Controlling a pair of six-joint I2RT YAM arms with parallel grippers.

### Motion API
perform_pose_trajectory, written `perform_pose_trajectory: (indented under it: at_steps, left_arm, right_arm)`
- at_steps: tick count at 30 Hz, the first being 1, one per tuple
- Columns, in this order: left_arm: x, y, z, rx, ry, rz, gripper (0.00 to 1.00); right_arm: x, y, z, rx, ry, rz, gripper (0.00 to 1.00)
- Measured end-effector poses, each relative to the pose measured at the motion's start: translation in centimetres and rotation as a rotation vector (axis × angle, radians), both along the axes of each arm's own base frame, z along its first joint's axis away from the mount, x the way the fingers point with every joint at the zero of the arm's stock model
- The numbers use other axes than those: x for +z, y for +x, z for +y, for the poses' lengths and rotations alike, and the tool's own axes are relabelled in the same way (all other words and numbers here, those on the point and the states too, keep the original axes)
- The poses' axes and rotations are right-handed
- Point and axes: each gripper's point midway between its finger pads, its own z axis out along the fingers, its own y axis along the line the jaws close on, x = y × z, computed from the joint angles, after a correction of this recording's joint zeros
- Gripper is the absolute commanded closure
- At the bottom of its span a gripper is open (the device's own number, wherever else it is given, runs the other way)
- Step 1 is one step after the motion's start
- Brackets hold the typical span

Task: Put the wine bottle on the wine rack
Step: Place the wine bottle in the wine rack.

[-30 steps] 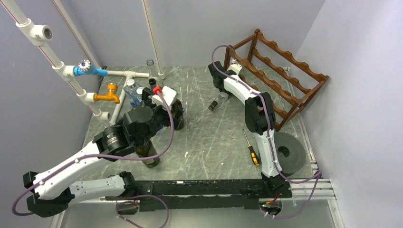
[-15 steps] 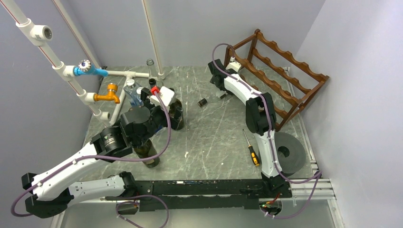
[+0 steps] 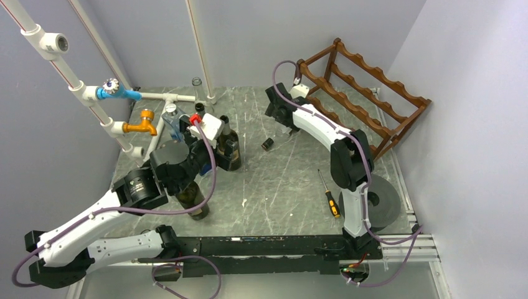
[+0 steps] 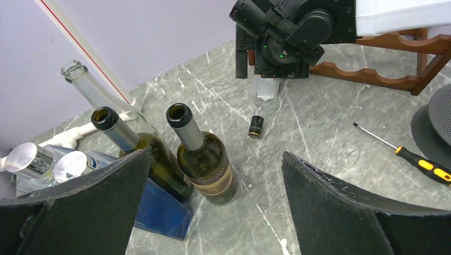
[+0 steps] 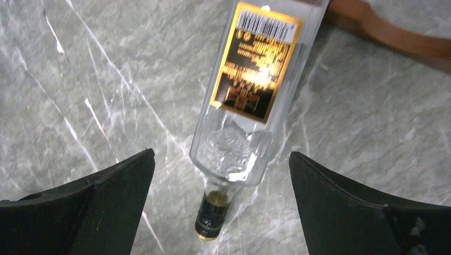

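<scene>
A clear glass wine bottle (image 5: 250, 85) with a yellow-edged label lies flat on the marble table. Its black cap (image 3: 268, 144) points away from the wine rack (image 3: 367, 99) and its base end lies by the rack's low rail (image 5: 393, 37). My right gripper (image 5: 221, 154) hovers open over the bottle's shoulder, touching nothing; in the top view the right gripper (image 3: 278, 115) hides the bottle's body. My left gripper (image 4: 215, 154) is open and empty, just short of two upright dark green wine bottles (image 4: 205, 159). In the top view the left gripper (image 3: 225, 144) sits by those bottles.
A yellow-handled screwdriver (image 3: 330, 198) and a grey tape roll (image 3: 377, 199) lie near the right arm's base. White pipes with faucets (image 3: 143, 121) fill the left side. An empty clear bottle (image 4: 93, 87), a blue bottle (image 4: 154, 210) and another dark bottle (image 3: 193, 199) crowd the left gripper.
My right gripper opened wide and let the clear bottle go; the bottle now lies on the table, its cap further left. The left arm drew back slightly to the left.
</scene>
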Motion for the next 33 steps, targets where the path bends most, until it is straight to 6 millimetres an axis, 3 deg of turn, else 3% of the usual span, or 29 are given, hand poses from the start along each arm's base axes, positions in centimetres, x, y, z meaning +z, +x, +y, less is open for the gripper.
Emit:
perform_pose_trajectory:
  at_steps: [5,12,17,21,26,33]
  left_arm:
    - [-0.4,0.2,-0.2,0.001,0.020,0.004,0.01]
    - [0.3,0.8,1.2,0.029,-0.028,0.005,0.01]
    - [0.5,0.8,1.4,0.034,-0.048,0.008,0.01]
    - [0.4,0.8,1.4,0.034,-0.047,0.010,0.01]
    - [0.4,0.8,1.4,0.035,-0.047,0.009,0.01]
    - [0.4,0.9,1.4,0.036,-0.046,0.009,0.01]
  right_arm:
    - [-1.0,-1.5,2.1,0.000,0.044,0.017,0.02]
    - [-5.0,-5.5,4.7,-0.035,0.092,0.074,0.19]
    - [-6.7,-5.2,5.6,-0.093,0.138,0.074,0.28]
    - [-8.7,-5.3,5.6,-0.143,0.152,0.094,0.45]
    - [-9.4,-5.4,5.9,-0.192,0.176,0.091,0.50]
    - [-9.4,-4.8,6.5,-0.225,0.214,0.069,0.82]
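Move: The right hand, wide open, has the wine bottle lying some 10 cm below it. The bottle's middle is about 2 cm ahead, its black neck about 5 cm back and 6 cm to the left. The rack's middle stands roughly 3 cm ahead and 20 cm to the right of the hand, at about its height. An upright dark bottle stands some 11 cm back and 17 cm left. From the left hand the neck lies about 21 cm ahead, 12 cm right and 35 cm below. Down by about 9 cm, and back and to the left by some 5 to 6 cm each, the right hand comes off the bottle's body to its black neck; the back-and-left part is mostly done first, the last stretch is nearly straight down. The wrist turns clockwise some 15 degrees and rolls its left side up as the fingers close from wide open to about a third, pinching the neck from both sides. ##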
